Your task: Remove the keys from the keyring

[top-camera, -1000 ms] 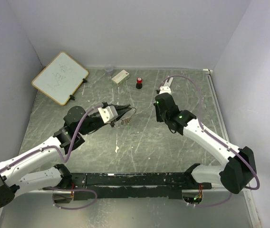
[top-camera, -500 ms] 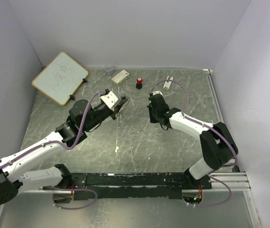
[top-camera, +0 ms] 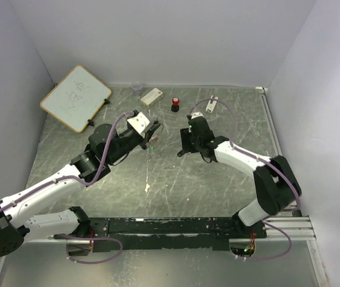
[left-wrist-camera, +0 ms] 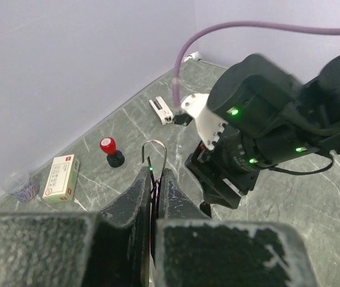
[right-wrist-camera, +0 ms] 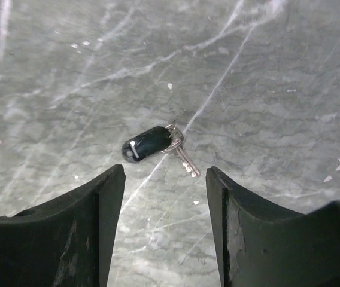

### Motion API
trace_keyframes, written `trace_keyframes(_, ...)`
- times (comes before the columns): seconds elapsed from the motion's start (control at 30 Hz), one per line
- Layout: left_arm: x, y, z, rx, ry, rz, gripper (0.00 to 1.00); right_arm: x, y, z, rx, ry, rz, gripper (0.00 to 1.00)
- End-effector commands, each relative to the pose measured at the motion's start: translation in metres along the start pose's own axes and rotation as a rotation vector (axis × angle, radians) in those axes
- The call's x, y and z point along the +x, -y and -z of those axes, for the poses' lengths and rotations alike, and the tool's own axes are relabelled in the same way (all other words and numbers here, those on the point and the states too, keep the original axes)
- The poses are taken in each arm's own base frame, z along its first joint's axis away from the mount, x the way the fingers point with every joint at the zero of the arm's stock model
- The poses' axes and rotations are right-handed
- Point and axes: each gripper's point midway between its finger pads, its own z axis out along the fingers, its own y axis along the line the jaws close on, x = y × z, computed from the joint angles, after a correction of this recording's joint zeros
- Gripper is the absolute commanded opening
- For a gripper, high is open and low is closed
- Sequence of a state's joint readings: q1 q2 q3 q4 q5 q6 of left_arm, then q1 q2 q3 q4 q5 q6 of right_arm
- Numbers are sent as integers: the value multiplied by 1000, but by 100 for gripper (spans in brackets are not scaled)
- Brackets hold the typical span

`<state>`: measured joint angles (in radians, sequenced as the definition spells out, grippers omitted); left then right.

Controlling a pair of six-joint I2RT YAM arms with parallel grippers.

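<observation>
My left gripper is shut on the keyring. The ring's thin silver wire loop sticks up past the fingertips, and a speck of green shows between the pads. In the top view the left gripper is held above the table's middle, facing the right gripper. My right gripper is open and points down at the table. A key with a black head lies flat on the table just beyond its fingertips, its short metal blade angled toward the right finger. Nothing is between the right fingers.
Along the back wall are a whiteboard, a small plastic cup, a white box, a red-and-black knob and a white clip. Grey walls close in the table on three sides.
The right arm swung left toward the left gripper, dropped lower and opened its jaws. The left gripper moved slightly toward the back, still shut on the keyring.
</observation>
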<state>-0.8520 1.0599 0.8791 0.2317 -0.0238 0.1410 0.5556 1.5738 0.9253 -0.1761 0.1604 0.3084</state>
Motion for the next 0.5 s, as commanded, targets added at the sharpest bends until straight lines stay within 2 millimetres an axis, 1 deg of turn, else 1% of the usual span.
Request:
trace_keyframes(0.0, -27, -8, -5, -28, 50, 11, 7, -35, -14, 37, -82, 161, 34, 55)
trace_keyframes(0.1, -26, -9, -8, -34, 45, 15, 7, -43, -23, 59, -131, 219, 57, 53)
trace_keyframes(0.2, -28, -12, -9, -48, 46, 22, 7, -45, -40, 79, -228, 275, 75, 54)
trace_keyframes(0.27, -30, -12, -10, -50, 49, 27, 7, -43, -59, 94, -307, 336, 112, 54)
trace_keyframes(0.33, -34, -12, -10, -47, 53, 31, 7, -47, -81, 114, -387, 455, 146, 54)
trace_keyframes(0.47, -43, -9, -10, -26, 64, 42, 7, -47, -113, 148, -507, 629, 196, 54)
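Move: The keys still on the ring hang clamped in the left gripper, about 8 cm below the left hand, some 2 cm behind it and 1 cm to its left. From the right hand, open and empty, they are roughly 12 cm to the left, about level fore and aft, and some 18 cm higher. The freed black fob with its key lies 2 cm ahead of the right hand, 2 cm left and 6 cm below; the red stamp stands about 20 cm ahead and 3 cm left. Touching nothing, the right hand heads for the hanging keys: it climbs about 10 cm off the fob, mostly early on, then sweeps back some 7 cm and left 5 cm. Its fingers stay half open as the wrist levels out from its steep downward tilt and swings counter-clockwise, about 30 degrees of turn altogether. The left hand keeps its pinch on the ring, easing up about a centimetre. ##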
